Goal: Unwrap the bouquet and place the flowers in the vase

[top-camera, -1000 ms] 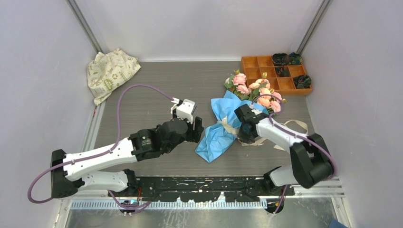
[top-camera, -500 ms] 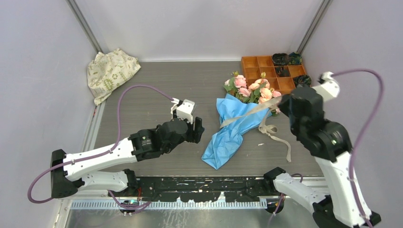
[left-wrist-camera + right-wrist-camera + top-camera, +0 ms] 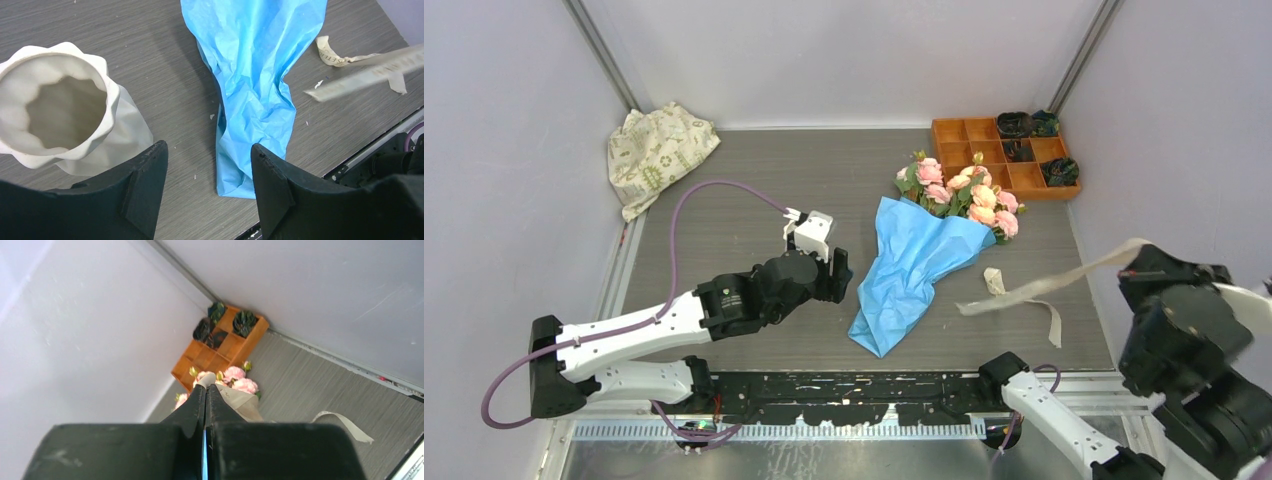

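The bouquet lies mid-table, its blue wrapping paper loosened into a cone. The pink and peach flowers stick out at its far end. My right gripper hangs high at the right, shut on the beige ribbon. The ribbon runs slack from it down to the table, free of the paper. My left gripper hangs well above the table just left of the paper, open with nothing between its fingers. The white ribbed vase stands upright beside its left finger.
A cream patterned cloth lies crumpled in the far left corner. An orange compartment tray with dark items sits at the far right, just behind the flowers. Grey walls close three sides. The arms' base rail runs along the near edge.
My right arm has swung up and out to the right with the ribbon, drawing it off the bouquet. The blue paper has slackened and shifted a little. The left arm has stayed put.
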`<action>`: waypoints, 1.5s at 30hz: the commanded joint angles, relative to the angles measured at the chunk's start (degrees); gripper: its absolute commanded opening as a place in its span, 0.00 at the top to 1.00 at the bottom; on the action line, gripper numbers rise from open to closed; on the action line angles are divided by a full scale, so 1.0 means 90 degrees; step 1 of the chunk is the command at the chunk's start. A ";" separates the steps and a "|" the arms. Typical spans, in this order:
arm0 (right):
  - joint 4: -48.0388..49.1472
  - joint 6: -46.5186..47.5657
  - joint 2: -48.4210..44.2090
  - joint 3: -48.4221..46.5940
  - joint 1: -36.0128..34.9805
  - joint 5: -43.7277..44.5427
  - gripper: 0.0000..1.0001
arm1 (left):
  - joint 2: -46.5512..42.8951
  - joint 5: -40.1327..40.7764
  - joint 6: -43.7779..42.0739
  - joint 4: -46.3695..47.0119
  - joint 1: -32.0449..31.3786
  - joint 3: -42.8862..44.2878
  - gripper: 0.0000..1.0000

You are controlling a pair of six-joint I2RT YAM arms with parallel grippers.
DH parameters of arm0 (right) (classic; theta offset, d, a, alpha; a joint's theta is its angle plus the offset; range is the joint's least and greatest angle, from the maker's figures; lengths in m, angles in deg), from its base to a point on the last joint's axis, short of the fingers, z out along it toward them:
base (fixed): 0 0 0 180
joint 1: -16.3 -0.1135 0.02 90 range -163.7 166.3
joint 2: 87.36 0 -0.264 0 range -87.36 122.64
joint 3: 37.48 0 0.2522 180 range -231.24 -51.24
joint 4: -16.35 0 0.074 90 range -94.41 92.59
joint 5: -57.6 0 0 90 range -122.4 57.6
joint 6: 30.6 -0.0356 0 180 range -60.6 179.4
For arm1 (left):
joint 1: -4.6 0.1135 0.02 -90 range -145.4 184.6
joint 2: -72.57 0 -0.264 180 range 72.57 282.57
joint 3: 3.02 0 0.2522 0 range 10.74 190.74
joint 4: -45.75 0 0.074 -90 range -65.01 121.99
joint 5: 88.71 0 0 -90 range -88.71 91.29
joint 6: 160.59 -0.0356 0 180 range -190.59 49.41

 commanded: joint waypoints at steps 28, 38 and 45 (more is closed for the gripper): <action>0.1254 0.2294 0.3340 0.0762 0.4952 -0.5371 0.99 | 0.0169 0.0265 -0.0262 -0.1536 0.0490 0.2411 0.33; 0.1751 0.2137 0.3591 0.1604 0.5035 -0.6519 0.59 | -0.0329 0.0401 -0.0113 -0.1924 0.0983 0.2046 0.28; 0.1831 0.2114 0.3318 0.1376 0.4399 -0.6444 0.29 | -0.0515 -0.0155 0.0008 -0.1917 0.1674 0.1771 0.11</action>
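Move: My right hand, high up and shut on one end of the cream ribbon, is taking it to bare table about 12 cm ahead, 3 cm left and 44 cm below. The blue wrapping lies some 19 cm ahead and 28 cm left of it, the flowers about 32 cm ahead and 16 cm left, both around 40 cm down. From my open left hand the vase is roughly 7 cm ahead, 5 cm left and 14 cm below; the wrapping, 12 cm ahead, 17 cm right, 22 cm below. I draw the ribbon a little farther back and up with my right hand, then swing forward and down over the right side of the table, about 20 cm each way, tipping the fingers some 45 degrees down and opening them to let go. My empty left hand rises about 9 cm clear of the vase, then shifts left, turning slightly counter-clockwise and opening wider. ##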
